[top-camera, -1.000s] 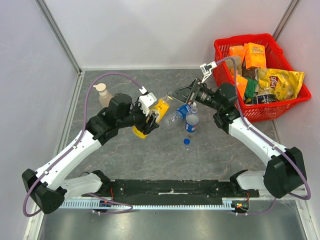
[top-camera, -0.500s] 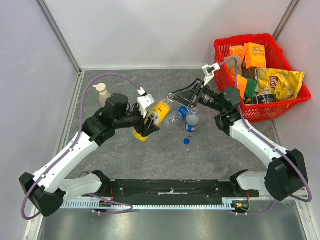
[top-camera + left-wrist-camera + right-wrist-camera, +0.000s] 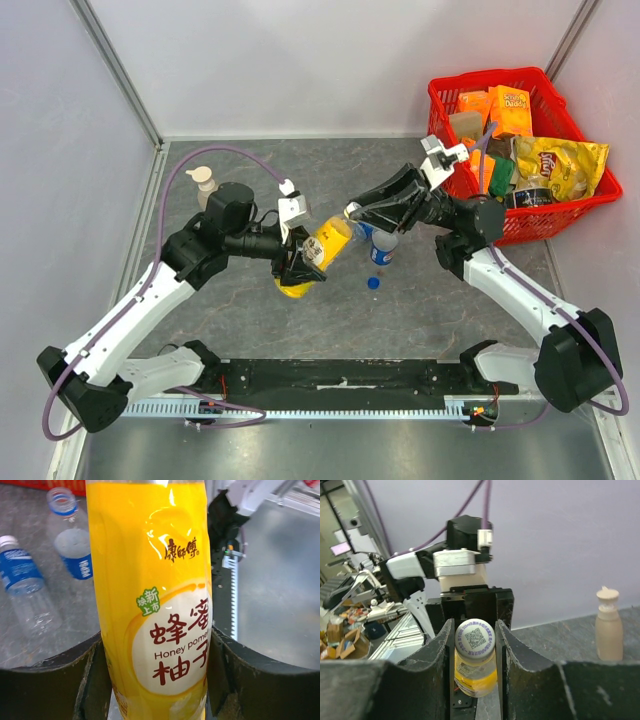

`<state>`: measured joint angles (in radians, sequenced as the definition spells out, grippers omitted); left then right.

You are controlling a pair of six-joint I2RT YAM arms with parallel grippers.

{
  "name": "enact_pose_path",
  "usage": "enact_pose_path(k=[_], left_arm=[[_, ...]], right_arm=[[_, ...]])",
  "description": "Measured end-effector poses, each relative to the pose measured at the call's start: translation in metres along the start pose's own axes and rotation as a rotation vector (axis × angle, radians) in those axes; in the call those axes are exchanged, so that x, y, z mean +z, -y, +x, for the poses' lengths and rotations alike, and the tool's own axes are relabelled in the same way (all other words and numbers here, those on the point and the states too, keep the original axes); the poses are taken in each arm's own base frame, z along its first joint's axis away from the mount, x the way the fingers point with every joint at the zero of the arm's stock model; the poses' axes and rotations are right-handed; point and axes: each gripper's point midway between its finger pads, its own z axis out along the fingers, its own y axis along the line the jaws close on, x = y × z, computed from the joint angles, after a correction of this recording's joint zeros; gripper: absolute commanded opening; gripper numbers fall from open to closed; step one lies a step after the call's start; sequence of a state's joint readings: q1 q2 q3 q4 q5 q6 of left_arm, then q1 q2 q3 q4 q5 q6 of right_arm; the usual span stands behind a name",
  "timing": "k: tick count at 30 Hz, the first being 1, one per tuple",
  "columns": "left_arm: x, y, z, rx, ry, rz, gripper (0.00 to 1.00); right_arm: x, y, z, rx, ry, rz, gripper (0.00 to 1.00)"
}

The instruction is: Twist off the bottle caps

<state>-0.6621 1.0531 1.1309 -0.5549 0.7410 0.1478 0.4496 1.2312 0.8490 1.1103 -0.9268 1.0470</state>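
Observation:
My left gripper (image 3: 305,258) is shut on the body of the yellow-orange juice bottle (image 3: 322,245) and holds it tilted above the table, neck toward the right; the label fills the left wrist view (image 3: 155,605). My right gripper (image 3: 352,212) is shut on its white cap (image 3: 475,639), one finger on each side. A clear blue-labelled bottle (image 3: 382,247) stands uncapped just right of it, also in the left wrist view (image 3: 70,545). A blue cap (image 3: 373,283) lies on the table. A second clear bottle (image 3: 25,590) lies on its side with a white cap (image 3: 7,541) on.
A beige pump-top soap bottle (image 3: 205,188) stands at the back left, also in the right wrist view (image 3: 609,625). A red basket (image 3: 540,225) full of snack packs sits at the back right. Grey walls close the table at the back and sides.
My left arm has swung the juice bottle's neck toward the right. My right gripper has come up, closed round the white cap.

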Motion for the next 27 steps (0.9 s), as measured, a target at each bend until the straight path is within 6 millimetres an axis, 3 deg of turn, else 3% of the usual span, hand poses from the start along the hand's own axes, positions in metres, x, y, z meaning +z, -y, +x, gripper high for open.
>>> enact_pose_path(k=[6,12,14,18,21,24,27], left_arm=[[0.001,0.028,-0.005,-0.021,0.007,0.183,0.09],[0.000,0.038,-0.001,-0.047,-0.006,0.240,0.08],[0.000,0.038,-0.001,-0.049,-0.007,0.240,0.05],[0.000,0.037,0.000,-0.050,-0.011,0.232,0.03],[0.001,0.035,0.001,-0.033,-0.012,0.226,0.02],[0.002,0.035,0.002,-0.011,-0.015,0.224,0.02],[0.003,0.030,0.006,0.002,-0.029,0.194,0.02]], right_arm=[[-0.001,-0.028,-0.005,-0.014,0.000,-0.111,0.00],[-0.001,-0.033,-0.001,0.037,-0.015,-0.139,0.03],[-0.001,-0.033,-0.001,0.050,-0.015,-0.140,0.12],[-0.001,-0.033,-0.001,0.059,-0.013,-0.138,0.58],[0.000,-0.032,-0.003,0.071,0.002,-0.129,0.85],[0.002,-0.028,-0.008,0.058,0.034,-0.112,0.97],[0.003,-0.027,-0.013,0.041,0.057,-0.102,0.98]])
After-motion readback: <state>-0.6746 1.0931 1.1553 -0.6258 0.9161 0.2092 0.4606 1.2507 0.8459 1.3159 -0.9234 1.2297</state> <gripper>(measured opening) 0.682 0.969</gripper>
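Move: The yellow bottle's white cap is already between the right fingers; from the left hand, which holds the bottle lower down, that cap is about 6 cm ahead, 8 cm right and 10 cm higher. Of the right hand, the standing Pepsi bottle is some 4 cm ahead, 8 cm right and 32 cm down, the lying bottle 8 cm ahead, 4 cm right and 37 cm down, the loose blue cap 4 cm back, 6 cm right and 40 cm down. The yellow bottle, still gripped by the left hand at its body and by the right at its white cap, is drawn back about 3 cm by both hands together, the left turning some 10 degrees clockwise, the right slightly counter-clockwise; both then pause. Last, the right fingers spread wide and let go of the cap, that hand easing about 1 cm up and forward while the left keeps its hold. ##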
